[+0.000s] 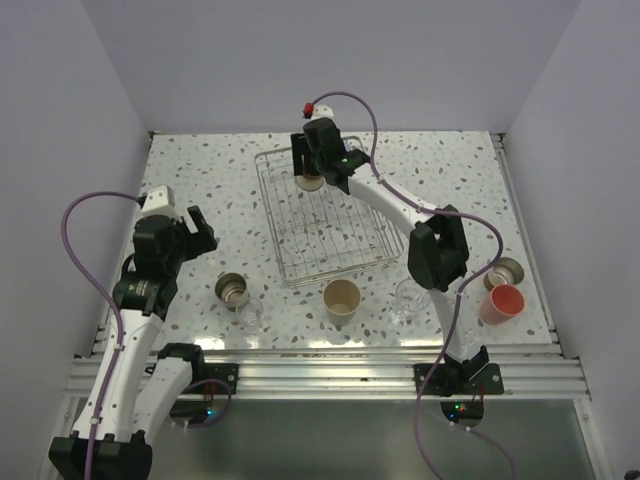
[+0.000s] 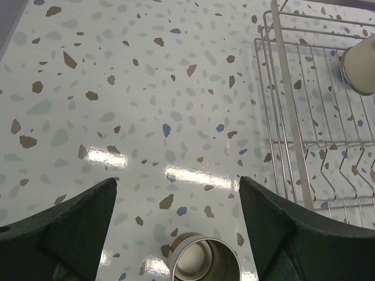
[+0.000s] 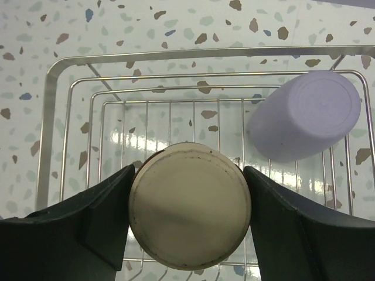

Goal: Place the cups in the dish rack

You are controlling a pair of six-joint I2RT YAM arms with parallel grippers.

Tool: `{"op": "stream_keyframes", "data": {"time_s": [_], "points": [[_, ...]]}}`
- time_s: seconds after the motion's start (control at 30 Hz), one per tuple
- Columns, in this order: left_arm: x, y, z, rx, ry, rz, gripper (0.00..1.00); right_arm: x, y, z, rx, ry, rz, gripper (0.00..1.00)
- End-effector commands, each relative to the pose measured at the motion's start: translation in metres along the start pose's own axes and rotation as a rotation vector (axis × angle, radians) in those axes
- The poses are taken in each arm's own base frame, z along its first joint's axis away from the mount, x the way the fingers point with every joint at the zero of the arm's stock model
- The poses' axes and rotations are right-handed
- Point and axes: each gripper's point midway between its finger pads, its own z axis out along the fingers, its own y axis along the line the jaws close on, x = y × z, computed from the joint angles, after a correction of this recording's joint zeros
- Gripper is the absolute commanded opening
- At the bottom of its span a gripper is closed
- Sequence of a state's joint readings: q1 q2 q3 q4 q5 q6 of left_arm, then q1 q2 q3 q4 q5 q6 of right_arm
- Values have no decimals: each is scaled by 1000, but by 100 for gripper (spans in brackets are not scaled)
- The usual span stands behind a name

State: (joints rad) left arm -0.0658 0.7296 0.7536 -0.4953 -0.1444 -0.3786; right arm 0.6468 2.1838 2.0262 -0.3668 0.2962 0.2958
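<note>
The dish rack (image 1: 325,222) is a silver wire basket at mid-table. My right gripper (image 1: 310,176) hovers over its far end, shut on an upside-down steel cup whose tan base (image 3: 189,213) fills the gap between the fingers. A lavender cup (image 3: 304,117) stands upside down in the dish rack (image 3: 58,117) just beyond. My left gripper (image 1: 200,233) stands open left of the rack with nothing between its fingers. Just below it on the table stands an upright steel cup (image 2: 204,257), also visible from above (image 1: 232,290).
Along the near edge stand a clear glass (image 1: 248,313), a beige tumbler (image 1: 342,299) and another clear glass (image 1: 408,301). At the right are a salmon-pink cup (image 1: 503,303) and a steel cup (image 1: 509,270). Grey walls enclose the table.
</note>
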Motion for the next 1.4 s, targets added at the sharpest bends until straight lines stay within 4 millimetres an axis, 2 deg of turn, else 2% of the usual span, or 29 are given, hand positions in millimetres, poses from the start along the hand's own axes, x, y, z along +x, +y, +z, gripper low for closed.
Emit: {"op": "stream_keyframes", "data": {"time_s": [0.0, 0.23, 0.27, 0.47, 0.9, 1.23, 1.37], "points": [[2, 3, 3, -2, -1, 38, 89, -39, -1, -4, 34, -91, -9, 0], [3, -5, 4, 38, 7, 41, 89, -22, -5, 26, 83, -82, -26, 0], [3, -5, 4, 39, 6, 43, 89, -26, -5, 28, 86, -91, -14, 0], [4, -8, 5, 57, 16, 43, 89, -16, -6, 49, 102, -93, 9, 0], [5, -8, 5, 59, 14, 43, 88, -11, -18, 72, 163, -127, 28, 0], [7, -9, 6, 63, 22, 41, 89, -10, -19, 83, 164, -155, 28, 24], [8, -9, 6, 64, 24, 39, 89, -12, -22, 84, 178, -162, 23, 41]]}}
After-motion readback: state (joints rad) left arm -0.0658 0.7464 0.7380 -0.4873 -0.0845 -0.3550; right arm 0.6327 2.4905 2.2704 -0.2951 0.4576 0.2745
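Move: The right hand already holds the brown-and-cream cup mouth down over the far left part of the dish rack; the spot it is going to lies about 6 cm ahead and some 8 cm below. The purple cup stands about 8 cm ahead, 8 cm right and 10 cm lower, the rack's far rail runs about 12 cm straight ahead, 10 cm lower. From the left hand that spot is roughly 30 cm ahead, 25 cm right and 10 cm below. Keeping its grip on the base of the brown-and-cream cup, the right hand carries it down into the far left part of the rack, sinking about 7 cm while it reaches some 5 cm forward, in beside the purple cup's left side and towards the far rail. The sinking then stops and the hand eases on forward another centimetre or so almost level, the wrist having turned slightly clockwise, with the fingers still shut on the cup. ##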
